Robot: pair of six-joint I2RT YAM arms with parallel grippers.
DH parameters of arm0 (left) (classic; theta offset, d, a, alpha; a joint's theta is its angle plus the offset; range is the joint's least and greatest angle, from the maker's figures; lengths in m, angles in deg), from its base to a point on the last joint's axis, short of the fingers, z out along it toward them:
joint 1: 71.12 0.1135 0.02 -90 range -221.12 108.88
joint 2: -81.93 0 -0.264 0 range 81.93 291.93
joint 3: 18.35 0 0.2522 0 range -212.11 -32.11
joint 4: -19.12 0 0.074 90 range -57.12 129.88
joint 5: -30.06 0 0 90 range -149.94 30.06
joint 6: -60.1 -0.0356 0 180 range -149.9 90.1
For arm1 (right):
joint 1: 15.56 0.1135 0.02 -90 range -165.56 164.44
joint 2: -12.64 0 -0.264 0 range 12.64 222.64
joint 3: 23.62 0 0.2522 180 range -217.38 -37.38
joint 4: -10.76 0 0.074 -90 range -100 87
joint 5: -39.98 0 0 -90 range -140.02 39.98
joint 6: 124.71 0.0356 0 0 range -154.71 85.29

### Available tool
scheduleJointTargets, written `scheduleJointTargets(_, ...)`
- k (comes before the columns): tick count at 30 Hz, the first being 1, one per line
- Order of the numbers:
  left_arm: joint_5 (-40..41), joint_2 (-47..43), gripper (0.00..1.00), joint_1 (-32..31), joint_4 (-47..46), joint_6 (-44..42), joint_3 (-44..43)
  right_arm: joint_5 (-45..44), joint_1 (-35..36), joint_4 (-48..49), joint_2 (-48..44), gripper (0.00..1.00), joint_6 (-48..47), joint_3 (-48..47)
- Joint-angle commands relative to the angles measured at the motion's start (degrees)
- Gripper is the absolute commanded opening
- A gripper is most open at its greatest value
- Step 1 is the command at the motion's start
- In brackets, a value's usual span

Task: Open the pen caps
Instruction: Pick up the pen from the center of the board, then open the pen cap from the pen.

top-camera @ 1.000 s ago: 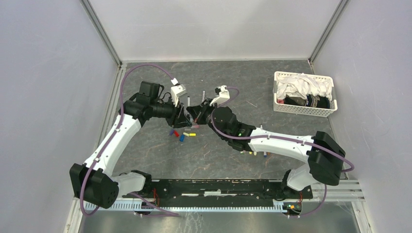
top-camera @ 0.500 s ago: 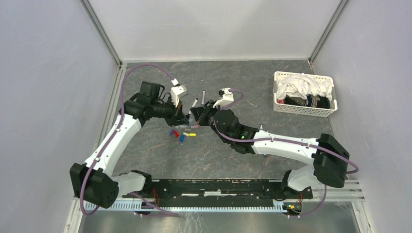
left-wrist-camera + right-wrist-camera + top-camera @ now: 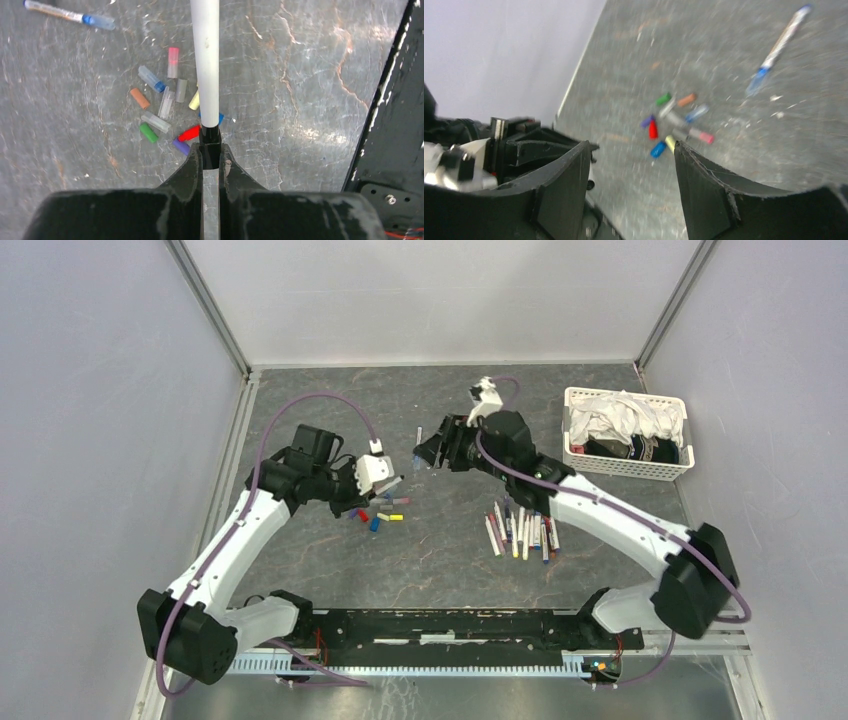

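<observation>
My left gripper [image 3: 210,150] is shut on the black end of a white-barrelled pen [image 3: 207,60], whose far end runs out of the left wrist view. It hangs above a scatter of loose pen caps [image 3: 165,107], among them green [image 3: 148,132], red [image 3: 189,133] and orange [image 3: 140,98]. From above, the left gripper [image 3: 372,487] sits just behind the pen caps [image 3: 380,512]. My right gripper [image 3: 430,452] stands open and empty to the back right. The right wrist view shows its jaws wide apart [image 3: 631,147], with the caps [image 3: 674,125] beyond them.
A row of several pens [image 3: 520,530] lies beside the right forearm. One pen with a blue cap [image 3: 70,15] lies alone farther back, also seen from the right wrist [image 3: 779,47]. A white basket [image 3: 571,430] with cloth stands at the back right.
The left gripper has shut on the pen and drawn back towards the near left. The right gripper has opened, let go and swung away to the back right, uncovering the row of pens.
</observation>
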Motion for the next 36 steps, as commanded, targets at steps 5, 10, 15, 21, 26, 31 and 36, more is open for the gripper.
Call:
scheduleJointTargets(5, 8.96, -1.15, 0.02, -11.85, 2.4, -6.86, 0.37, 29.12, 1.08, 0.73, 8.99, 0.66, 0.56, -1.59)
scheduleJointTargets(10, 11.43, 0.22, 0.02, -13.3, 1.79, -7.36, 0.15, 32.04, 1.79, 2.03, 10.12, 0.6, 1.35, -0.1)
scheduleJointTargets(15, 11.98, 0.8, 0.02, -13.59, 1.09, -7.8, -0.44, 32.99, 2.55, 1.95, 11.27, 0.48, 0.7, 1.28)
scheduleJointTargets(21, 12.81, 2.2, 0.02, -14.02, 0.78, -8.74, -0.64, 33.75, 2.67, 1.24, 11.69, 0.26, -0.38, 1.17)
scheduleJointTargets(26, 13.66, 3.09, 0.02, -14.19, 0.76, -10.39, -0.94, 33.33, 2.34, -0.31, 10.43, 0.0, -2.33, 3.67)
scheduleJointTargets(31, 20.66, 4.08, 0.02, -14.13, -1.06, -14.19, 1.9, 29.49, -0.85, -7.35, 4.5, 0.0, -8.46, 9.16)
scheduleJointTargets(36, 31.78, 7.75, 0.02, -12.78, -6.87, -17.33, 5.89, 26.07, -6.52, -13.78, -4.48, 0.0, -13.6, 19.14)
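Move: The pen's white barrel is the right hand's goal: its middle lies roughly 7 cm to the left, 6 cm back and 5 cm below. The left hand already pinches that pen by its black cap, the barrel's middle being some 4 cm right, 1 cm ahead and 3 cm above. From the right hand, the loose caps lie about 8 cm left, level in reach, and the blue-capped pen 15 cm ahead, 1 cm left, both 23 cm below. The right fingers close on the white barrel while the left hand keeps its pinch on the black cap; the right hand gets there by swinging back about 10 cm, down and a little left, turning counter-clockwise some 30 degrees and tipping down. Then it pulls away to the right. The left hand first shifts back and right, sinks and rolls, is drawn slightly right in the pull, then springs back left and forward. ##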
